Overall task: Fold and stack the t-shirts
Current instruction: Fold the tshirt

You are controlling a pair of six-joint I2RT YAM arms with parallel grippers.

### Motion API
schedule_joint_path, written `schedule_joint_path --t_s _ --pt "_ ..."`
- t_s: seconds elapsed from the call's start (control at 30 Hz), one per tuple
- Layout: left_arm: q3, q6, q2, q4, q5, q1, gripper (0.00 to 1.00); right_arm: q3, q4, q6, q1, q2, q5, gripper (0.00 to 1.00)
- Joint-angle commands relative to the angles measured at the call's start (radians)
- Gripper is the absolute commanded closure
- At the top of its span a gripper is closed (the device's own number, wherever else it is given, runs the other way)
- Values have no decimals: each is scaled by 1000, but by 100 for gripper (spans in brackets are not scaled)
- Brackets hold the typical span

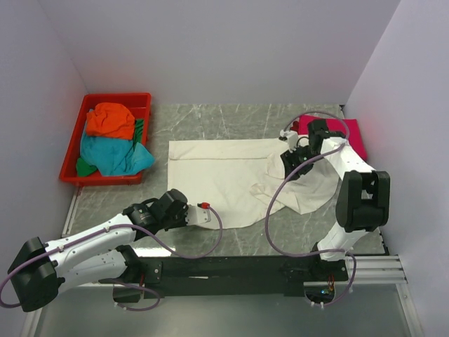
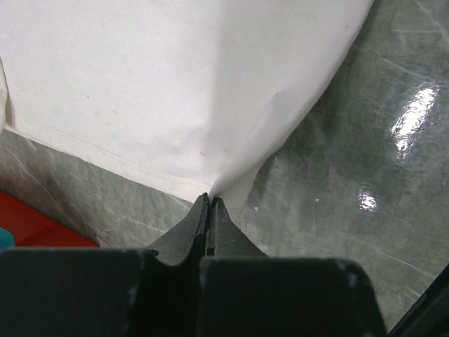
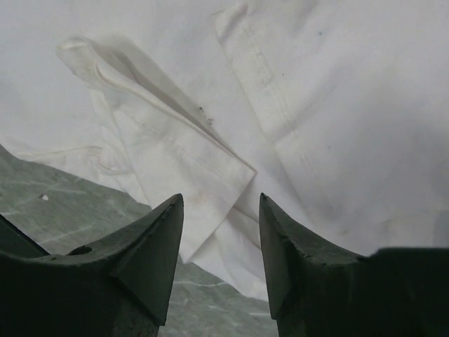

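Note:
A large cream-white t-shirt (image 1: 224,175) lies spread across the middle of the table, its right side bunched into folds. My left gripper (image 1: 205,216) is at the shirt's near left corner. In the left wrist view its jaws (image 2: 210,201) are shut on that corner, and the cloth (image 2: 161,91) rises away from the tips. My right gripper (image 1: 290,168) hovers over the bunched right part. In the right wrist view it (image 3: 221,203) stands open above a folded sleeve hem (image 3: 189,168), with nothing between its fingers. A magenta-pink t-shirt (image 1: 355,135) lies at the far right.
A red tray (image 1: 73,168) at the far left holds an orange t-shirt (image 1: 110,119), a teal t-shirt (image 1: 112,156) and some green cloth (image 1: 85,168). Its corner (image 2: 35,228) shows in the left wrist view. White walls close in the table on three sides.

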State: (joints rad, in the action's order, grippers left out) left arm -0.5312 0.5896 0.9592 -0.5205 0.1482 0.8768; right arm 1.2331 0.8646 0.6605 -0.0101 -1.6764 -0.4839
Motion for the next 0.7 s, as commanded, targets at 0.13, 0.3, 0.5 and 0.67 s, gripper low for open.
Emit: schedule_joint_path --t_s 0.13,0.3,0.5,0.67 --pt "3 -2 -17 16 1 5 100 -70 -3 -70 58 -14 -25 41" --pt "2 -2 -13 14 2 4 100 -72 7 -75 67 -55 -35 41" --pt "0 -2 -7 17 2 4 100 -64 40 -65 67 -108 -71 43" --pt "-1 -2 -5 16 2 4 100 -73 30 -75 67 -138 -73 45"
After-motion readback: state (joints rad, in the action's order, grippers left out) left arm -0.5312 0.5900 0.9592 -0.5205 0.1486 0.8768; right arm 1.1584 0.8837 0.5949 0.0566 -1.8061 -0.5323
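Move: The shirt's folded-over flap, at the stretch of edge the right hand goes for, lies about 4 cm back, 1 cm to the left and 7 cm below its open fingers. The flap's left tip is some 10 cm left and 2 cm back of that hand; the pink folded stack is about 13 cm ahead, 12 cm right and 5 cm below. For the left hand, already gripping the shirt's near edge, the goal is 25 cm right, 9 cm ahead and 5 cm below. No contact by the right fingers can be made out as they come down, still open, towards the flap's edge: about 5 cm down and 3–4 cm back, with a small swing right that partly returns. The wrist tilts some 15 degrees, bringing the fingertips back towards the base and nearer to straight down. The left hand stays put, keeping its pinch on the near edge. ##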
